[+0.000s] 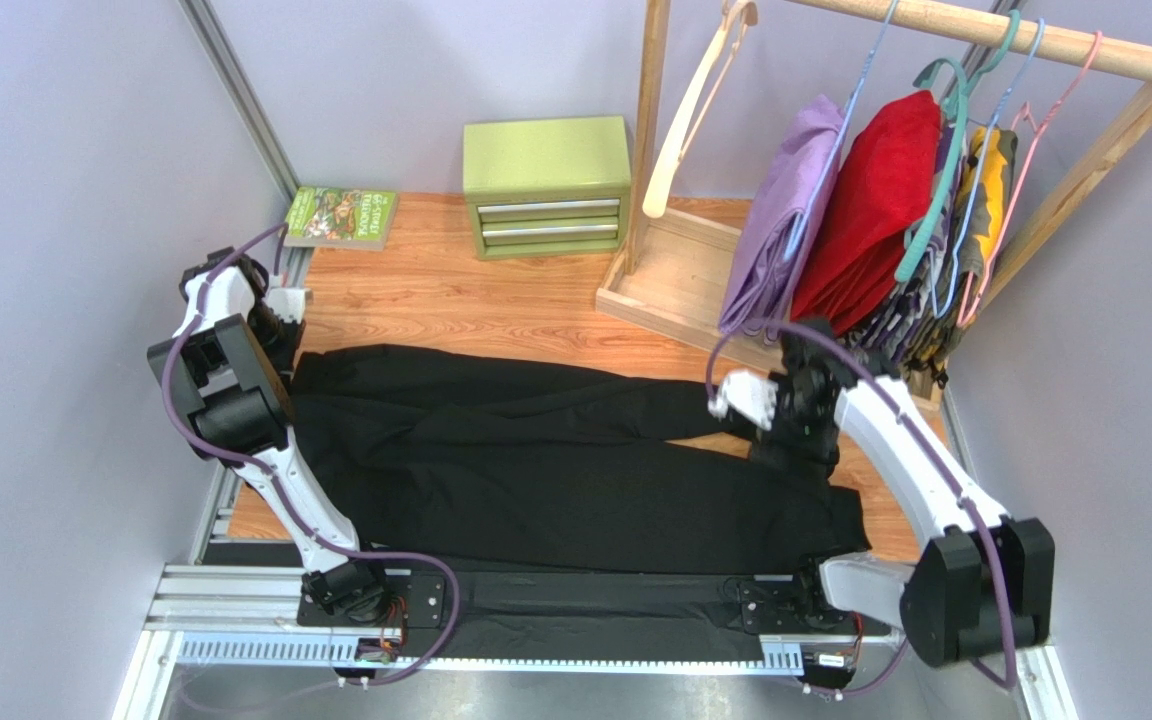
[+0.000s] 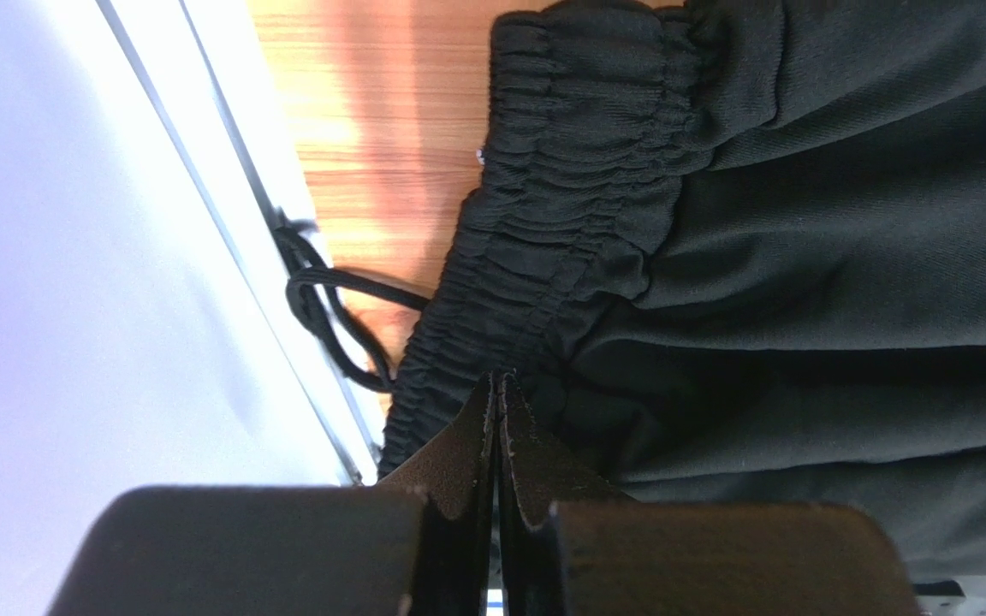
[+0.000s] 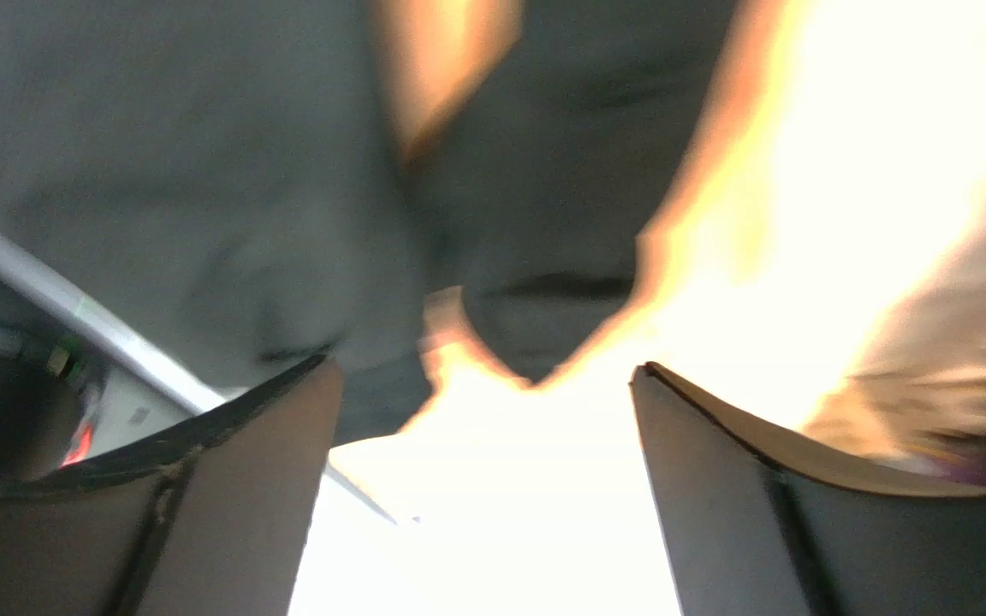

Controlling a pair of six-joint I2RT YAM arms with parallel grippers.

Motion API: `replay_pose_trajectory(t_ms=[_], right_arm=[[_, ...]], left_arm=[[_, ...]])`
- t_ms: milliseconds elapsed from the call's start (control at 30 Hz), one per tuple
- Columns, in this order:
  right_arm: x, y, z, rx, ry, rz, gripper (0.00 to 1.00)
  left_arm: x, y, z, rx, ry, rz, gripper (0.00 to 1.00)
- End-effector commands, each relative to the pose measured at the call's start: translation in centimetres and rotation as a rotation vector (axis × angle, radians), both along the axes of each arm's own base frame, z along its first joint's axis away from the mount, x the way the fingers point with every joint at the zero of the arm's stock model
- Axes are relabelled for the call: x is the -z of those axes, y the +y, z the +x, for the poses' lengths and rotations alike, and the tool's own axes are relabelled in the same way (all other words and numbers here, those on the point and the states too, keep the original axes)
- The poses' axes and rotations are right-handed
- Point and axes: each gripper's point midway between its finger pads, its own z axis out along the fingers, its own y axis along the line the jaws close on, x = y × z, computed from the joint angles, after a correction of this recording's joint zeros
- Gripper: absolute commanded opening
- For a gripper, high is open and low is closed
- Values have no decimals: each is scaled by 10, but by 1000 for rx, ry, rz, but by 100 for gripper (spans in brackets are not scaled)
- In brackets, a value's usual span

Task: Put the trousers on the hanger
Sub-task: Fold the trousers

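Note:
The black trousers (image 1: 537,465) lie flat across the wooden table, waistband at the left and leg ends at the right. My left gripper (image 1: 294,348) is at the waistband's edge. In the left wrist view its fingers (image 2: 498,385) are pressed together at the gathered elastic waistband (image 2: 563,193). My right gripper (image 1: 796,435) is open over the leg ends. In the blurred right wrist view its jaws (image 3: 485,372) stand wide apart above the dark cloth (image 3: 203,167). The pale wooden hanger (image 1: 699,113) hangs at the left end of the rack rail.
A wooden clothes rack (image 1: 672,278) stands at the back right with a purple garment (image 1: 781,225), a red garment (image 1: 875,203) and several thin coloured hangers. A green drawer box (image 1: 548,183) and a book (image 1: 342,215) sit at the back. Walls close in on both sides.

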Motion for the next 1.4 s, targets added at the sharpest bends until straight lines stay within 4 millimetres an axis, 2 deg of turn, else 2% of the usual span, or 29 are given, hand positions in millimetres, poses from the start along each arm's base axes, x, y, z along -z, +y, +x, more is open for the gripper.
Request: replay_pose_trajectory(t_ms=[0,33,67,100,167,233,333,433,500,667,800,867,900,933,967,1000,1033,1100,1200,1233,1367], right_arm=[[-24,22,51,82,-26,151,80],[-23,23,58,95,-18,166,77],[-16,25,65,109,16,182,69],[-21,24,76,120,0,193,67],[-20,26,86,127,12,208,60],[-12,27,100,147,5,210,51],[6,26,118,178,-5,200,45],[26,25,133,211,-5,186,46],[34,28,135,218,14,196,48],[62,38,114,243,104,215,69],[74,52,92,245,177,245,70],[78,56,83,240,205,263,66],[81,56,77,237,225,259,60],[81,57,75,234,227,261,43],[81,57,74,230,233,263,35],[78,57,75,228,231,263,25],[75,57,76,228,229,262,7],[60,57,82,230,196,266,0],[32,55,102,219,86,269,0],[12,55,112,209,15,280,0],[-31,47,127,204,-137,261,0]], left_arm=[[-21,9,11,4,-41,32,0],[-21,9,12,8,-43,35,0],[-21,10,9,8,-37,37,0],[-22,10,9,14,-40,38,0],[-20,9,7,24,-35,37,0],[-21,13,6,25,-30,66,0],[-18,11,6,15,-28,50,0],[-15,9,6,7,-25,40,0],[-14,8,5,7,-21,38,0],[-12,7,2,9,-14,34,0],[-8,2,3,5,-17,6,0],[-6,0,2,2,-11,-4,0],[-5,0,3,1,-13,-7,0],[-4,-1,2,0,-10,-8,0],[-4,-1,2,-2,-10,-12,0],[-3,-2,2,0,-10,-15,0],[-4,-1,3,-1,-15,-15,0],[-5,-1,5,-6,-18,-14,0],[-7,2,8,-11,-29,-5,0],[-8,2,9,-9,-31,-6,0],[-11,4,11,-16,-34,4,0]])
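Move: The spot on the far trouser leg that my open right hand goes for lies about 7 cm ahead, 5 cm left and 8 cm below it. That leg's cuff is nearly underneath, some 3 cm right and 1 cm out. The near leg's cuff is about 9 cm back and 6 cm right; the rack's wooden base is roughly 24 cm ahead and 3 cm left. From my left hand the spot is some 63 cm right, 5 cm back and slightly below. I swing my right hand about 11 cm forward over the far leg, then sink, draw back a few centimetres and drift left, turning some 15 degrees clockwise. My fingers half close, reopen, then shut on the cloth just inside the cuff; I rise about 4 cm and start forward with it. My left hand keeps its shut fingers at the waistband. ##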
